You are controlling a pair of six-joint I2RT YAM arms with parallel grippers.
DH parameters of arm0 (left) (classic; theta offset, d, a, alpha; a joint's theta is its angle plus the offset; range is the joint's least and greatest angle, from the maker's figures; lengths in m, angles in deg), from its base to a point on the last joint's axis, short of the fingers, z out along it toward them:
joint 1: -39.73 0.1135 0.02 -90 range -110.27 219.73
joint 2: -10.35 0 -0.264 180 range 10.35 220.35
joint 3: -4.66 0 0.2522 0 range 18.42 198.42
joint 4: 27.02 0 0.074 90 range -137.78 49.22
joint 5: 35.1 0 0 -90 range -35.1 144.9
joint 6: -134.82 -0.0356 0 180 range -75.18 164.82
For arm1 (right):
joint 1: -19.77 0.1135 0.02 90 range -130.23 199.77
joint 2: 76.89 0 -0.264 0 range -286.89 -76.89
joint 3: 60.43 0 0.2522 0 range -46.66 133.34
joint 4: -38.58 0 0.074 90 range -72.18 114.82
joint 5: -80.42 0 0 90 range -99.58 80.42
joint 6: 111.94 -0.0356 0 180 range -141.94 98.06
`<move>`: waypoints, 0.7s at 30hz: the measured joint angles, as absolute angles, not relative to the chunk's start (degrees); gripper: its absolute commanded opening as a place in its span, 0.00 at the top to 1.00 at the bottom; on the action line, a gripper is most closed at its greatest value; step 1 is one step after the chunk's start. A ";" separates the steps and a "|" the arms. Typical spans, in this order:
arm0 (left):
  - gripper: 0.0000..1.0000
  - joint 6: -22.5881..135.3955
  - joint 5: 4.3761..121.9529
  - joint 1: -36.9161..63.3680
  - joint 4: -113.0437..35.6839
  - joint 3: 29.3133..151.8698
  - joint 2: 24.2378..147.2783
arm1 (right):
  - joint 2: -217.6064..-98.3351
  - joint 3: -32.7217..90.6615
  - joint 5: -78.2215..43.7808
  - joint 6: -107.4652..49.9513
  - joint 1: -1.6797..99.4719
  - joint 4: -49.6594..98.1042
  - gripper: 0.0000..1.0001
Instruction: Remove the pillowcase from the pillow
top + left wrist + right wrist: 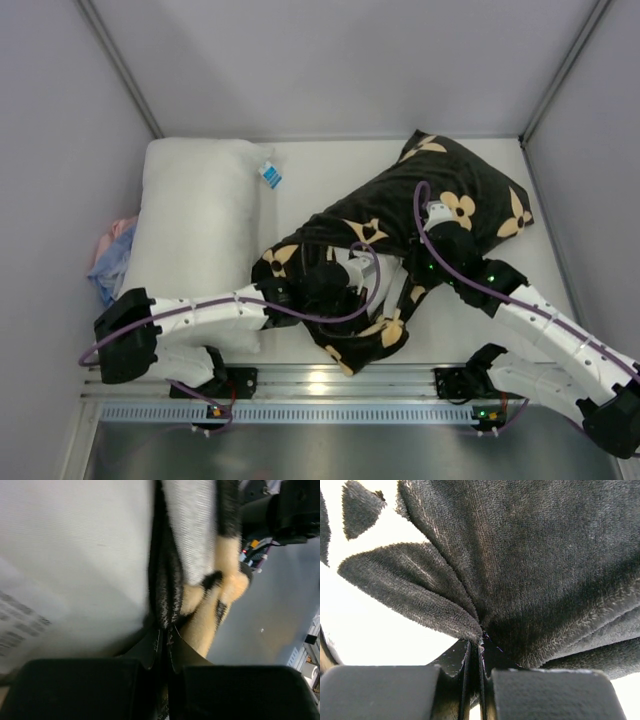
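The black pillowcase [470, 190] with tan flowers lies diagonally from the near middle to the far right of the table, still bulging at its far end. My left gripper [335, 278] is shut on its near edge; the left wrist view shows the fingertips [164, 630] pinching the black hem [165, 580]. A white surface beside that hem looks like the pillow [75, 555]; in the top view part of the pillow shows at the case's opening, between the grippers. My right gripper [437, 222] is shut on a bunched fold of the pillowcase [530, 555], with the jaws [480, 642] closed on it.
A bare white pillow [195, 230] with a blue-white tag [270, 175] lies along the left side. A pink-blue cloth bundle [110, 255] is wedged between it and the left wall. Grey walls enclose the table on three sides. The arm bases sit on a rail [330, 385] at the near edge.
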State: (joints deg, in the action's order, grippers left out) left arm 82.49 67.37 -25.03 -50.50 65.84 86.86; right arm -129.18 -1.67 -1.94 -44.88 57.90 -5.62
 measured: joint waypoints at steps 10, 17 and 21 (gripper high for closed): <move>1.00 89.05 63.29 -35.82 -31.53 58.30 89.20 | -130.04 -1.65 -2.64 -45.10 58.20 -8.24 1.00; 1.00 99.37 56.47 -38.58 -7.48 47.04 99.15 | -130.04 -2.02 -3.27 -45.45 58.40 -10.67 1.00; 1.00 103.63 54.39 -39.39 5.89 43.26 104.39 | -130.32 -2.04 -3.32 -45.49 58.40 -10.86 0.99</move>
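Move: The left hand, already pinching the pillowcase's opening hem, has the near table edge about 6 cm back, level sideways and some 10 cm below. The pillow's bare end shows roughly 9 cm ahead of the left hand, 3 cm right and 5 cm lower. From the right hand, also gripping the hem, that bare end lies about 2 cm back, 8 cm left and 9 cm down; the table edge is some 19 cm back, 9 cm left and 14 cm down. Left hand drags the hem 7 cm back and right, then 7 down towards the table edge; right keeps hold. ##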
